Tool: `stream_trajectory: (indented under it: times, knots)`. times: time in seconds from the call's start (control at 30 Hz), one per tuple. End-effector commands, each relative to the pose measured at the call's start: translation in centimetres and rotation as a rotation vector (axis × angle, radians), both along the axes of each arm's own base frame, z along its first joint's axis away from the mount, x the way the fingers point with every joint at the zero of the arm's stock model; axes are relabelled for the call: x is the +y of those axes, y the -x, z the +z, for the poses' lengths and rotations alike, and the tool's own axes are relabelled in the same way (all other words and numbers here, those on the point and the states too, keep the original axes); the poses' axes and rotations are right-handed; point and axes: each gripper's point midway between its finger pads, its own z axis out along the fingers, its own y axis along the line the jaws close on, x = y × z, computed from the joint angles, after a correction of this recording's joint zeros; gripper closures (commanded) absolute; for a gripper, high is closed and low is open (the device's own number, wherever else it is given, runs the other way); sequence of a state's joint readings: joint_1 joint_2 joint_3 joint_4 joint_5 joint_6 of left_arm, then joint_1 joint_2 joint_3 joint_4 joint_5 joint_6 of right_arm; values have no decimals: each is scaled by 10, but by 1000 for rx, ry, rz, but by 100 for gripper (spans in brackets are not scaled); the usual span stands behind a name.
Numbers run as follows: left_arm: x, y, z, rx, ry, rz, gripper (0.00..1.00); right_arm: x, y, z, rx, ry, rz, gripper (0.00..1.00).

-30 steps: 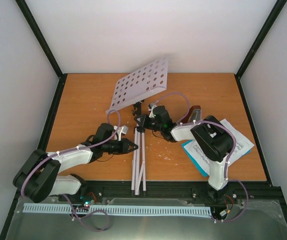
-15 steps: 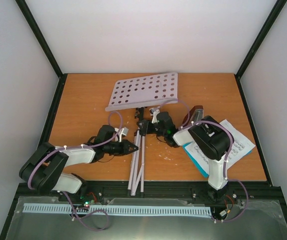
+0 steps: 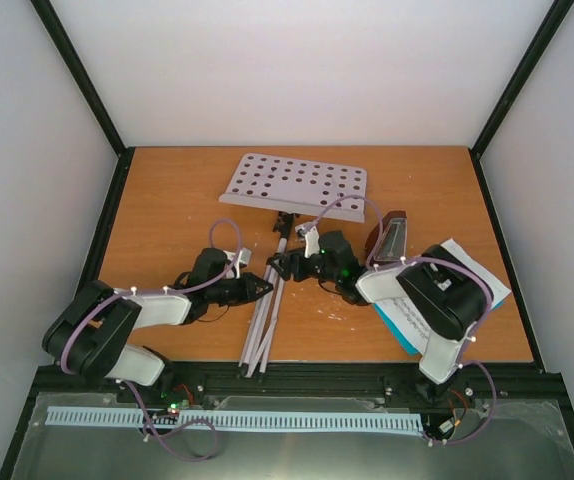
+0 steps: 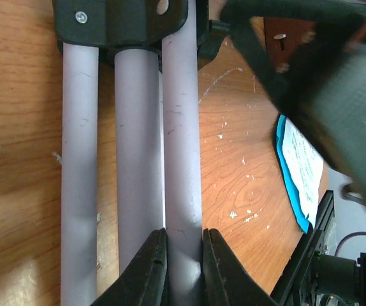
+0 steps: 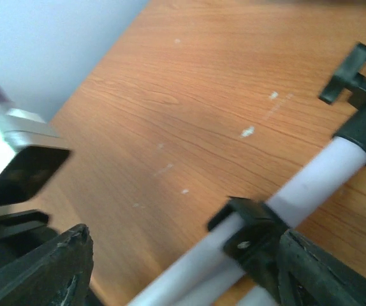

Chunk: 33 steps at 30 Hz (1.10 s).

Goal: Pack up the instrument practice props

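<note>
The silver-white music stand [image 3: 276, 283] lies flat on the table, its perforated grey desk [image 3: 297, 183] at the far end and its folded legs [image 3: 259, 340] toward the near edge. My left gripper [image 3: 265, 289] is shut on one leg tube [image 4: 182, 140], with the two other tubes beside it. My right gripper [image 3: 279, 265] is open over the stand's shaft [image 5: 310, 182]; one finger [image 5: 323, 274] touches the black collar [image 5: 250, 239]. The brown metronome [image 3: 387, 235] stands right of the stand. White sheet music [image 3: 477, 285] lies on the teal booklet [image 3: 402, 322] under my right arm.
Black frame rails [image 3: 367, 380] run along the table's near edge, and white walls close in the other sides. In the left wrist view the booklet's teal edge [image 4: 284, 159] shows at the right, and my right arm [image 4: 323, 70] looms blurred above.
The stand has swung: its desk turned level across the back and the legs' near ends moved left. My right gripper moved left along the shaft. My left gripper stayed at the leg.
</note>
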State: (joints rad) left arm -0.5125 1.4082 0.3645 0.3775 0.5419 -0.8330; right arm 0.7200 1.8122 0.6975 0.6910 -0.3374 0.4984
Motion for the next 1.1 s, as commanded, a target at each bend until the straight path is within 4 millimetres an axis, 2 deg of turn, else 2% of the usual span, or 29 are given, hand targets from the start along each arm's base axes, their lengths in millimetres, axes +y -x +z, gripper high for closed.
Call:
stream_trajectory:
  times: [0.0,0.2,0.4,0.67,0.73,0.83,0.93,1.07]
  knots:
    - [-15,-40,53,-231,100,16,100,1,17,40,-87,-22,80,21]
    - [-24,-55,57,-257,102,8,100,-18,39,81,-175,9,115,14]
    - [-42,-78,58,-276,111,-29,100,-51,53,132,-289,-21,37,8]
    - [-70,-99,60,-296,132,-111,99,-91,65,178,-388,78,-47,0]
    - [-71,-101,60,-299,123,-113,87,-102,66,188,-403,104,-81,0]
    - [-69,-100,69,-326,118,-114,55,-119,65,209,-448,118,-156,0]
    - [-66,-96,87,-389,108,-130,29,-141,57,228,-464,136,-282,0]
    - [-59,-91,127,-520,68,-160,11,-165,45,258,-479,197,-394,0]
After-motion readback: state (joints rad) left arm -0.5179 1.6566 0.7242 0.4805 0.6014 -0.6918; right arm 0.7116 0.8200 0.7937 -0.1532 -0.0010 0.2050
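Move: The folded music stand's legs are already between the left fingers; the bare table spot they are taken to lies about 6 cm ahead and 5 cm right, some 2 cm lower. The perforated tray's middle is roughly 20 cm ahead of that hand and 6 cm right, the metronome about 9 cm ahead and 24 cm right. From the half-open right hand, the leg collar is just below, by some 3 cm, the tray about 15 cm ahead and 4 cm right. The folded music stand is pushed along, forward and right, by the left hand's pinch on its legs, some 8 cm in all; then those fingers open wide and the hand rises about 6 cm off the legs, still edging forward. Meanwhile the right hand climbs fast from the collar, well over 20 cm, swinging right and somewhat back, its fingers opening fully and tipping up to about level. ##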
